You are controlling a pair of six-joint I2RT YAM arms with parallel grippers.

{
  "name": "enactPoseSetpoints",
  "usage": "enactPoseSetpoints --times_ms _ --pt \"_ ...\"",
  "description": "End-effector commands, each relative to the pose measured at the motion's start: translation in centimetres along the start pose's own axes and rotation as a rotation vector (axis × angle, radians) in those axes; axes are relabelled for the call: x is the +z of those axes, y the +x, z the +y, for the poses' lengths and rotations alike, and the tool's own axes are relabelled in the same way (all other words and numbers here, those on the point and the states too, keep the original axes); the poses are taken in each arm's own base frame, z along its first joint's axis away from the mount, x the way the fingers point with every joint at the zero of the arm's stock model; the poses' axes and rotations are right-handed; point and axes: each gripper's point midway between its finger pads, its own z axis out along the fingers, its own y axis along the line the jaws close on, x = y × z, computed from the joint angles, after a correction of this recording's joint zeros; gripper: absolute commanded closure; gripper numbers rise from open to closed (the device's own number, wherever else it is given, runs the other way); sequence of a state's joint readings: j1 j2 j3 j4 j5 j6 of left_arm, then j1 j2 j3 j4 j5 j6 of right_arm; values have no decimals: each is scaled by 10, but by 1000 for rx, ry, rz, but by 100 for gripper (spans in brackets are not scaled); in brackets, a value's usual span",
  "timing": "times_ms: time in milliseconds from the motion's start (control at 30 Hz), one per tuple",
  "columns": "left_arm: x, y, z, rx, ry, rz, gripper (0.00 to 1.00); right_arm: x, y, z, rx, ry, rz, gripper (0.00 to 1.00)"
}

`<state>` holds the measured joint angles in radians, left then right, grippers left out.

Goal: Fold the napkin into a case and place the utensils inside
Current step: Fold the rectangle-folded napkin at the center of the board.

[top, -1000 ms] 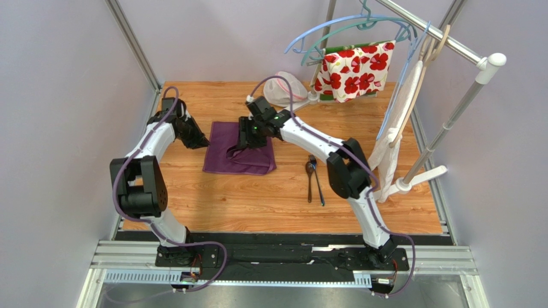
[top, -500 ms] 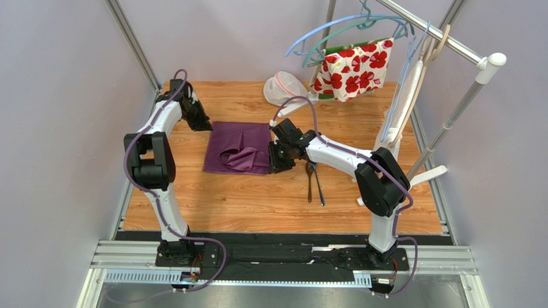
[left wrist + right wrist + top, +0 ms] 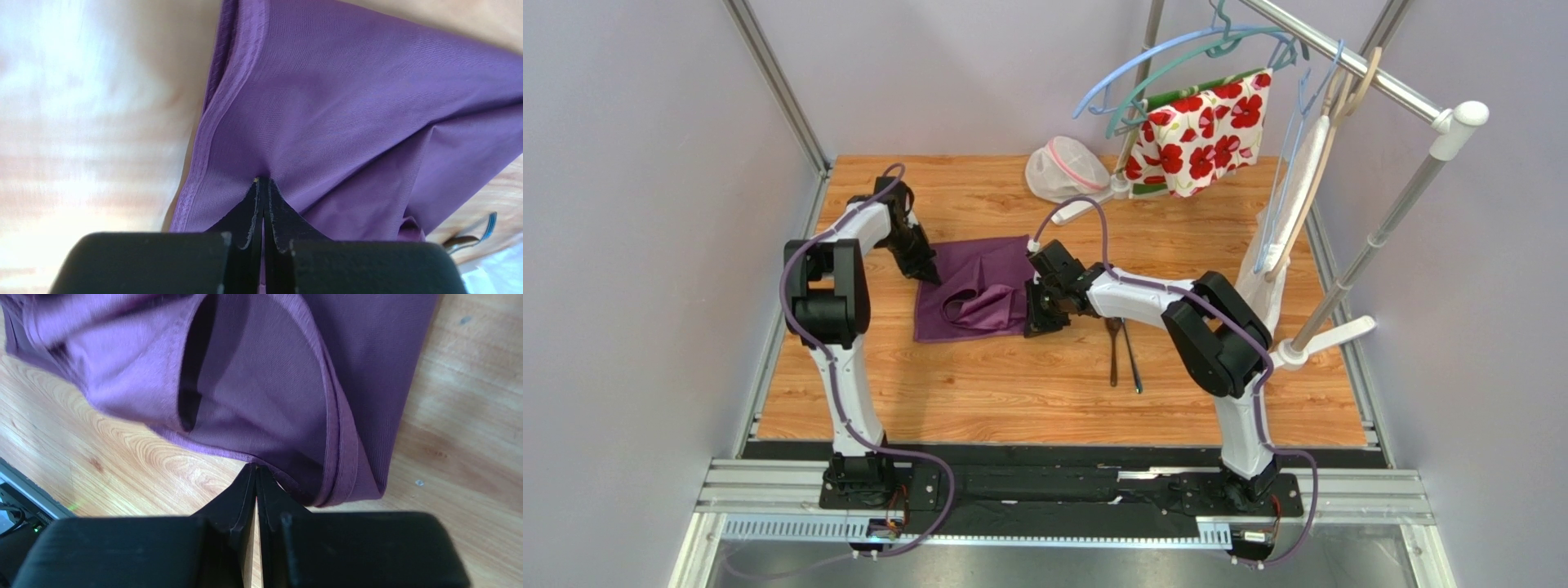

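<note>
The dark purple napkin (image 3: 977,292) lies rumpled on the wooden table, with a loose fold across its middle. My left gripper (image 3: 925,267) is at the napkin's left edge. In the left wrist view its jaws (image 3: 264,181) are shut, with purple napkin (image 3: 368,110) pinched between them. My right gripper (image 3: 1038,314) is at the near right corner. In the right wrist view its tips (image 3: 255,468) meet on the doubled hem of the napkin (image 3: 264,386). The two dark utensils (image 3: 1120,349) lie side by side to the right of the napkin, untouched.
A white mesh pouch (image 3: 1063,169) sits at the back of the table. A floral cloth (image 3: 1195,116) hangs from hangers on a rack whose pole (image 3: 1382,221) slants along the right side, with a white cloth (image 3: 1274,251) hanging beside it.
The left gripper came down to the napkin's left edge and shut on it. The right gripper moved from the napkin's middle to its near right corner and shut.
</note>
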<state>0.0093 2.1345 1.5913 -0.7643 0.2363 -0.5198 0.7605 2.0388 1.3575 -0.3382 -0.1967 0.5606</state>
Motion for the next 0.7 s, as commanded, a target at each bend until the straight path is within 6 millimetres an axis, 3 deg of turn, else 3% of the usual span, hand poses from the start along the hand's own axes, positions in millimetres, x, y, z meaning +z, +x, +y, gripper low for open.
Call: enactPoseSetpoints --times_ms 0,167,200,267,300,367,433,533,600,667 --pt "-8 48 29 -144 -84 125 100 11 -20 -25 -9 100 -68 92" --pt "-23 102 28 -232 -1 173 100 6 -69 -55 -64 176 -134 92" --pt "-24 110 26 -262 17 169 100 4 -90 -54 -76 192 -174 92" --pt "-30 131 19 -262 96 148 100 -3 -104 -62 -92 236 -183 91" --pt "-34 134 17 -261 116 131 100 -11 -123 -53 -128 231 -218 91" --pt "-51 136 17 -224 137 63 99 -20 -127 -51 -140 243 -210 88" --pt "-64 137 7 -135 169 15 90 -34 -128 -40 -143 222 -205 86" --pt "-101 125 0 -43 192 -117 74 -47 -117 -36 -109 218 -178 73" --pt "-112 123 -5 2 216 -144 66 -59 -113 -22 -119 173 -175 64" --pt "-117 128 -13 22 258 -116 66 -66 -106 -5 -177 146 -178 54"
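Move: The napkin's middle lies about 8 cm right and 2 cm back of the left hand, whose shut fingers are on the cloth near its left edge; the loose flap's middle lies 8 cm right and 5 cm back. From the right hand, at the near right corner, the napkin's middle is roughly 8 cm ahead and 9 cm left, the flap 5 cm ahead and 9 cm left; the spoon lies 15 cm right and 3 cm back, the fork 18 cm right and 3 cm back. All lie about 1 cm lower. With shut fingers low on the cloth, the left hand sweeps back some 17 cm and slightly right, from beside the napkin's left edge towards its near edge, then rises about 7 cm as the fingers part and the wrist tips back the other way. Meanwhile the right hand, nearly shut, goes from the near right corner forward about 12 cm and a little right along the napkin's right side, then lifts clear just beyond that edge, opening and easing back slightly. ##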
